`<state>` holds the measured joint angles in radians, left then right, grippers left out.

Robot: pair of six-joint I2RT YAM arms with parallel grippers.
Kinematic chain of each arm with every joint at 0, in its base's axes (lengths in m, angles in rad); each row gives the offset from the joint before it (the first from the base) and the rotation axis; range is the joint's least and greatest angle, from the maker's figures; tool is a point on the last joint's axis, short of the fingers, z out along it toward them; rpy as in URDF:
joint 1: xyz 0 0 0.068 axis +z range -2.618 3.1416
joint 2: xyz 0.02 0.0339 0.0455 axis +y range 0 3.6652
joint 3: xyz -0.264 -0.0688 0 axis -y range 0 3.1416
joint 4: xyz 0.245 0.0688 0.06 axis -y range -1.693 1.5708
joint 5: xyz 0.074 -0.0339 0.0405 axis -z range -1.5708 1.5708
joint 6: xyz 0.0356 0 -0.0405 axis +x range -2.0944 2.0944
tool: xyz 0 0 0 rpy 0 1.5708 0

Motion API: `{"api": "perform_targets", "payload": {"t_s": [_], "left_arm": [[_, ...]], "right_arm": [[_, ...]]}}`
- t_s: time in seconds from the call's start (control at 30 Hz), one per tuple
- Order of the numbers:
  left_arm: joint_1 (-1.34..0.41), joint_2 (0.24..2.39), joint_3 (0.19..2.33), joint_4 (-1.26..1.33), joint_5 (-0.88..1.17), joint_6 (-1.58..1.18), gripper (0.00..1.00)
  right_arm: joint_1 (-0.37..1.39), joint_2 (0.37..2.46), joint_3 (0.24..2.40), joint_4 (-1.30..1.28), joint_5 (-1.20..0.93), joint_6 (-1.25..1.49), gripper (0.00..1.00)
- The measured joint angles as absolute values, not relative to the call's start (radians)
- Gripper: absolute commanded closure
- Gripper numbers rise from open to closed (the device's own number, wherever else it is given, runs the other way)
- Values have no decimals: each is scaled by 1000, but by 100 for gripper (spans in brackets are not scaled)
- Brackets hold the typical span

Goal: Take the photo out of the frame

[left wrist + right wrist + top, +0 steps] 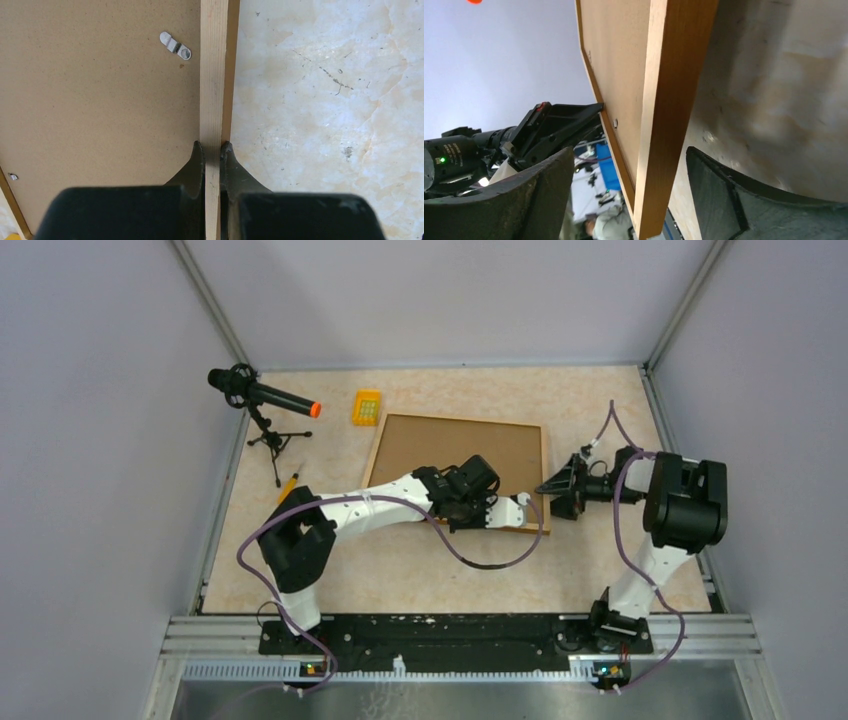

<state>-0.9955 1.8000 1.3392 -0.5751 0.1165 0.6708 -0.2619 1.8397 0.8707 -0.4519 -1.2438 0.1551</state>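
The frame lies back up in the middle of the table, showing its plain brown fibreboard. The photo is hidden behind that board. My left gripper is at the frame's near edge. In the left wrist view it is shut on the narrow wooden rim, one fingertip on each side. A small metal clip sits on the back board beside the rim. My right gripper is at the frame's near right corner. In the right wrist view it is open, its fingers standing apart on either side of the rim without touching it.
A black telescope with an orange tip stands on a small tripod at the back left. A yellow block lies behind the frame's far left corner. A yellow pencil lies near the left arm. Grey walls close in the table.
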Motion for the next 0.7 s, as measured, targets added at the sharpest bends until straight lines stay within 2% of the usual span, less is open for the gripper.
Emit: {"api": "perform_targets", "payload": {"t_s": [0.13, 0.4, 0.7], "left_arm": [[-995, 1800, 1345, -575, 128, 664, 100], [-995, 1800, 1346, -574, 172, 663, 100], [-996, 1800, 1347, -576, 183, 665, 100]], "right_arm": [[-214, 1928, 885, -448, -1293, 152, 35], [-136, 1991, 907, -399, -1355, 188, 42], [-119, 2037, 911, -361, -1390, 213, 64]]}}
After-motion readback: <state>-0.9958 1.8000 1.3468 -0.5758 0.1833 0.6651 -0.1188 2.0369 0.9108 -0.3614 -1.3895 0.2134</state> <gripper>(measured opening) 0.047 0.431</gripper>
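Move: The right rail of the frame, the stretch just forward of its near corner, lies about 4 cm to the right gripper's left, 1 cm back and 1 cm below; that corner is roughly 6 cm back and 3 cm left. The left gripper already holds the near rail raised; from it the same right-rail stretch lies some 12 cm right, 5 cm ahead and 2 cm lower, with a metal tab about 7 cm right and 3 cm ahead. Slide the right gripper left about 4.5 cm and down roughly 1.5 cm onto the frame's right rail, one finger above it and one below, tipping the fingers up towards level by some 10 degrees while closing them about halfway. Keep the left fingers pinched on the near rail and ease it about 1 cm back and to the right. ##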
